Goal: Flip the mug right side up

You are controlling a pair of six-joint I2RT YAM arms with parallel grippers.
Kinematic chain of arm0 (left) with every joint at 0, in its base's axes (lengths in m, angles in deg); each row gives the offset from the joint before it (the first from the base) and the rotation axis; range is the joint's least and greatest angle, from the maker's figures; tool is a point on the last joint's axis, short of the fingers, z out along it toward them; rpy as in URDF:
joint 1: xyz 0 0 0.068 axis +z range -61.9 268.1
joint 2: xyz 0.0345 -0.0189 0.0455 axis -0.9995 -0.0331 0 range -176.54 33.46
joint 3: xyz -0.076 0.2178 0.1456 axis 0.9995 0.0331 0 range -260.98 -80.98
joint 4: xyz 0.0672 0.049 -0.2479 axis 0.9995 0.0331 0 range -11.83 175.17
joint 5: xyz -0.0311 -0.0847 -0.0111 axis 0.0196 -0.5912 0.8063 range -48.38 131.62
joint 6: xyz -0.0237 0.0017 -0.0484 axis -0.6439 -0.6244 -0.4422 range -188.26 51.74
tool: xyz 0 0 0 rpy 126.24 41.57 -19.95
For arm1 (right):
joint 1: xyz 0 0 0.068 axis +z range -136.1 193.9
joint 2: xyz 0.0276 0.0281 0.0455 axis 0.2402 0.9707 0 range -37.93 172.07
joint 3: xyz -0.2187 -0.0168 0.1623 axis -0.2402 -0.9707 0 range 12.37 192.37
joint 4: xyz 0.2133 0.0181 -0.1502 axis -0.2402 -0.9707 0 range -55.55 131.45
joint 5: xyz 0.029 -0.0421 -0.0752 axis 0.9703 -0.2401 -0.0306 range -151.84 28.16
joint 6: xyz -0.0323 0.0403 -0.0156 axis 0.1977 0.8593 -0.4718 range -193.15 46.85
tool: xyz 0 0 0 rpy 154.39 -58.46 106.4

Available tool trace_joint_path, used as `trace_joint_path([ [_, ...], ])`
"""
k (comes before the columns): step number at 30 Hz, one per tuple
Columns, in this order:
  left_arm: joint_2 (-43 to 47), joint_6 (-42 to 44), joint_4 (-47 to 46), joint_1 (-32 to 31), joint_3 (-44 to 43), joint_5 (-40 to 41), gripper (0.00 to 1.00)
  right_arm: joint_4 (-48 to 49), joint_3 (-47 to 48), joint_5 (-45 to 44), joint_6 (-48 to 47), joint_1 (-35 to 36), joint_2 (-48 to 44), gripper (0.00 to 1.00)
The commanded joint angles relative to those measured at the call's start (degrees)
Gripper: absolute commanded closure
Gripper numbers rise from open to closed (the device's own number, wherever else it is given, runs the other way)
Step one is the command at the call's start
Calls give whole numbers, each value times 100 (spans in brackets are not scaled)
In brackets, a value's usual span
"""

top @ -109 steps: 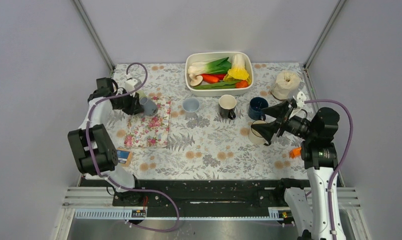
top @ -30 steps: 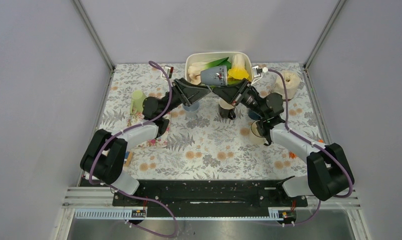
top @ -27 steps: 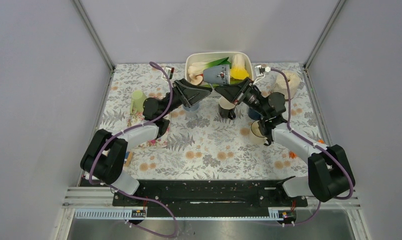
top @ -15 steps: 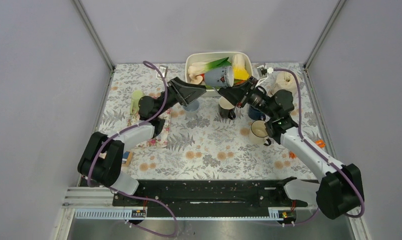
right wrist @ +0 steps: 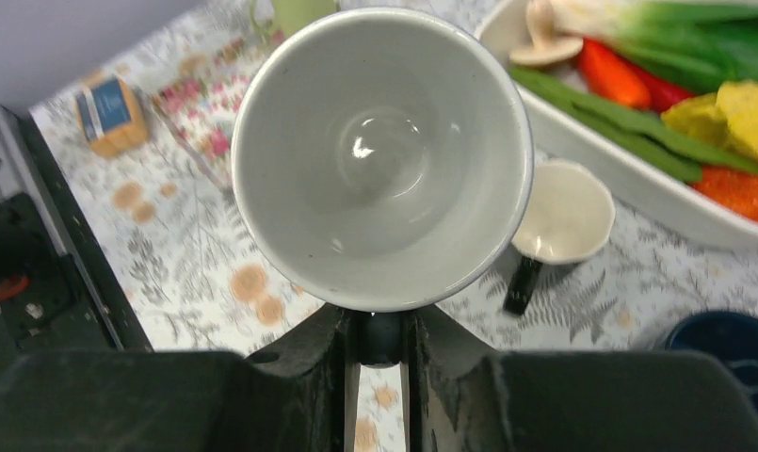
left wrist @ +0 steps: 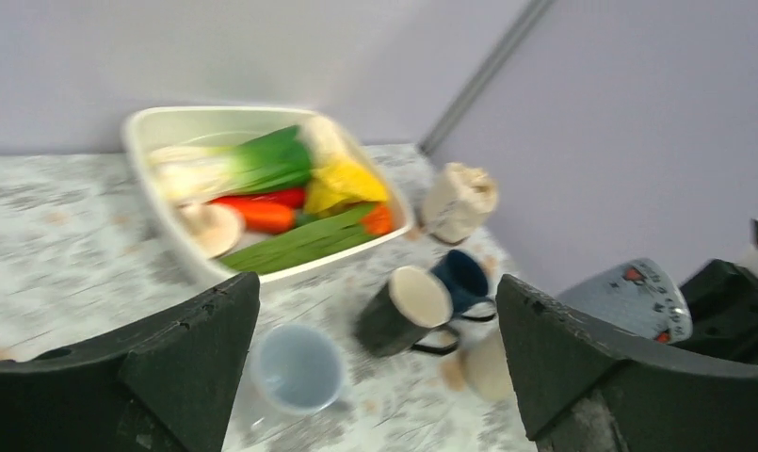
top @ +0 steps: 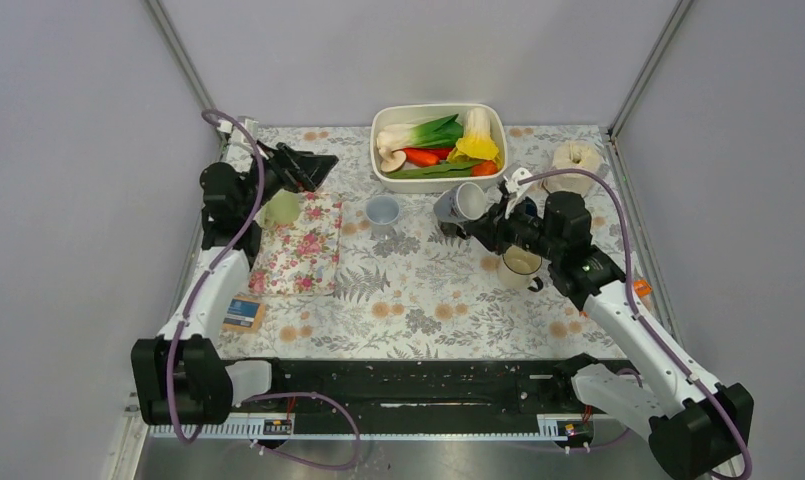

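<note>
The grey-blue mug [top: 461, 202] hangs in the air over the table, just in front of the vegetable tub. My right gripper [top: 484, 218] is shut on its handle. In the right wrist view the mug [right wrist: 382, 155] lies tilted with its open mouth facing the camera, and the fingers [right wrist: 332, 363] pinch the handle below the rim. The mug also shows at the right edge of the left wrist view [left wrist: 638, 297]. My left gripper [top: 313, 165] is open and empty at the far left, above the green cup [top: 281, 208].
A white tub of vegetables [top: 380, 160] stands at the back. A light blue cup [top: 382, 210], a black mug [right wrist: 563, 221], a navy mug [right wrist: 723, 344] and a cream mug [top: 521, 265] stand mid-table. A floral cloth [top: 298, 245] lies left, a small box [top: 243, 312] nearer, a paper roll [top: 575, 165] back right.
My right gripper has carried the mug from above the tub down and toward me, turning its mouth. My left arm has let go and drawn back to the far left.
</note>
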Motion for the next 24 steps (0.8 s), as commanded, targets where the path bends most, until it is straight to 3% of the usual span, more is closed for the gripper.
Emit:
trace_joint_path([
  [1,572,1806,2135,612,-228,-11,1,-917,-224,-292,-1134,-21,-265,100],
  [8,648,2865,3488,1651,-76,-607,1,-977,-788,-563,-1594,3,-141,100],
  [11,638,3284,3966,1939,-45,-299,1,-952,-889,-678,-1643,61,58,100],
  [17,851,3921,4385,2005,108,307,1,-862,-997,-1013,-1735,344,653,100],
  [24,956,4080,4440,2013,115,255,1,-829,-900,-1612,-1773,529,1232,100],
])
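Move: The right hand already holds the patterned grey mug; its open setting-down spot lies almost directly below, some 26 cm down. Around that hand, the black mug stands about 13 cm ahead and 2 cm left, the navy mug 13 cm ahead and 13 cm right, the cream mug level and 12 cm right. The upturned green mug is about 17 cm left of the left hand, 3 cm ahead and 28 cm below; the floral tray's middle lies 14 cm left and 5 cm back, the pale-blue mug 7 cm right and 2 cm ahead, both far below. Still pinching the patterned mug's handle, the right fingers carry it down about 19 cm towards the open table between the cream and black mugs, tipping some 30 degrees downward to bring its mouth up. Meanwhile the empty left hand, fingers staying wide open, swings left and down towards the green mug and tray, its wrist rolling and pitching down. ##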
